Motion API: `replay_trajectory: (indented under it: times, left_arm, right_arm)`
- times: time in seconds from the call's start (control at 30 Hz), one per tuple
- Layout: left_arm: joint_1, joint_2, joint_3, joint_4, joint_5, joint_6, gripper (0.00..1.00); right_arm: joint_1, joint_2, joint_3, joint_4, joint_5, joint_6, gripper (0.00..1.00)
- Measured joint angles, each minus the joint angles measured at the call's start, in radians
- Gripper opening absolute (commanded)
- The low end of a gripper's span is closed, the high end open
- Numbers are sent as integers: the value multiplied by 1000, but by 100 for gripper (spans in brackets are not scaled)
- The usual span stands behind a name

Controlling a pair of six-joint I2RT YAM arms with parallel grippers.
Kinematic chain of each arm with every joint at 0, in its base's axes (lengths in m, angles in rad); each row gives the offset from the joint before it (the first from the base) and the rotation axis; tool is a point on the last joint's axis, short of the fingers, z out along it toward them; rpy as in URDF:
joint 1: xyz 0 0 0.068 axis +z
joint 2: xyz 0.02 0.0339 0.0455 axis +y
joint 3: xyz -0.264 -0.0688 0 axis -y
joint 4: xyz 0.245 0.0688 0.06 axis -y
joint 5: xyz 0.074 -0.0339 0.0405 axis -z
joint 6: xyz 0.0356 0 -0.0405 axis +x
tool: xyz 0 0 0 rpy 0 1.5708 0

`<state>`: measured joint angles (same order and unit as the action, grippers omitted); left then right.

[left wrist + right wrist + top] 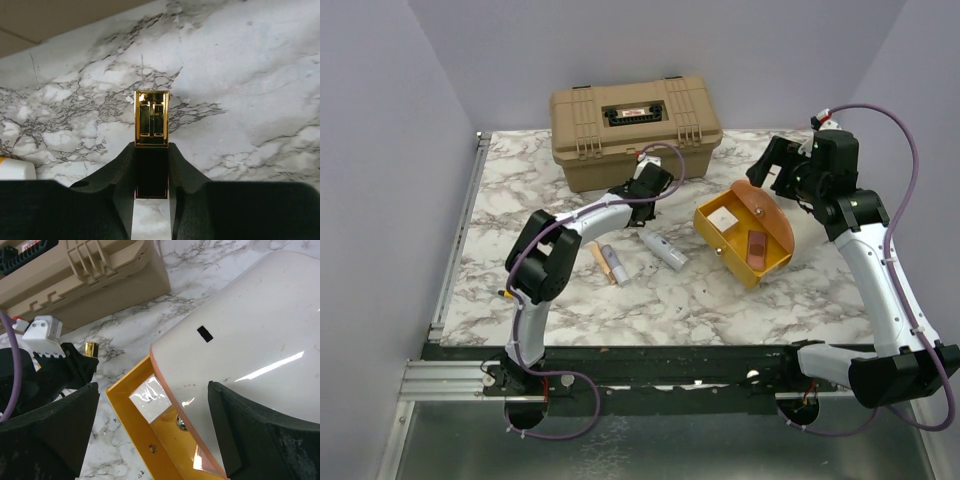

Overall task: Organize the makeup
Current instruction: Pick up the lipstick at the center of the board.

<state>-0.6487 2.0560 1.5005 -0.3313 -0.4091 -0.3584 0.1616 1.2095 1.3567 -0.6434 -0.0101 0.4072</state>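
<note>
My left gripper (pixel 151 172) is shut on a small makeup stick (pixel 151 118) with a black body and a shiny gold cap, held over the marble in front of the tan case. The top view shows this gripper (pixel 642 186) just ahead of the case. My right gripper (pixel 154 390) is open, its fingers (pixel 55 430) high in the air near the raised cream lid (pixel 250 330) of the orange pouch (pixel 745 238). A white packet (pixel 725 215) and a rose stick (pixel 757 247) lie inside it. A pale tube (pixel 663 250) and a tan stick (pixel 605 262) lie on the table.
The big tan hard case (pixel 635 125) stands shut at the back centre, close behind the left gripper. Purple walls close in the marble table (pixel 720 300) on the left, back and right. A white tube end (pixel 15 171) shows at the left wrist view's lower left.
</note>
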Motion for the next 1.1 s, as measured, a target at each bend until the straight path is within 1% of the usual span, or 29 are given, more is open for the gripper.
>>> replay_trajectory:
  times: [0.23, 0.33, 0.53, 0.7, 1.0, 1.1]
  left_arm:
    - [-8, -91, -4, 10, 58, 39, 12]
    - [-12, -137, -14, 10, 77, 43, 10]
    - [-14, -216, -23, 17, 106, 64, 10]
    - [-15, -299, -53, 27, 138, 64, 10]
    - [-21, -451, -153, 90, 180, 74, 10]
    - [-21, -486, -179, 101, 200, 75, 8]
  right_arm:
    - [0, 0, 0, 6, -15, 11, 95]
    - [0, 0, 0, 6, -18, 11, 95]
    - [0, 0, 0, 6, -32, 12, 95]
    - [0, 0, 0, 8, -37, 13, 95]
    - [0, 0, 0, 15, -43, 13, 95]
    - [0, 0, 0, 15, -55, 14, 95]
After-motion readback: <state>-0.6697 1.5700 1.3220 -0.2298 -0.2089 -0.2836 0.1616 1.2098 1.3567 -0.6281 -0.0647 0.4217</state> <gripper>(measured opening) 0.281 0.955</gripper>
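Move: The left gripper already has the lipstick pinched just above the board. The open yellow drawer it is bound for lies about 22 cm to its right and 4 cm nearer the base, near its height. The grey tube lies about 7 cm back, 4 cm to the right and 4 cm below; the tan toolbox's middle is some 17 cm ahead, 1 cm left and 6 cm higher. From the right gripper the drawer is about 3 cm ahead, 5 cm left and 25 cm down. Lift the left gripper almost straight up from the board, about 17 cm, keeping the lipstick pinched between the fingertips. Ease it some 5 cm back from the toolbox, mostly in the second half of the rise. On the way, tip the fingers up towards level, let the hand's left side drop and turn it slightly clockwise, roughly 25 degrees in all. ##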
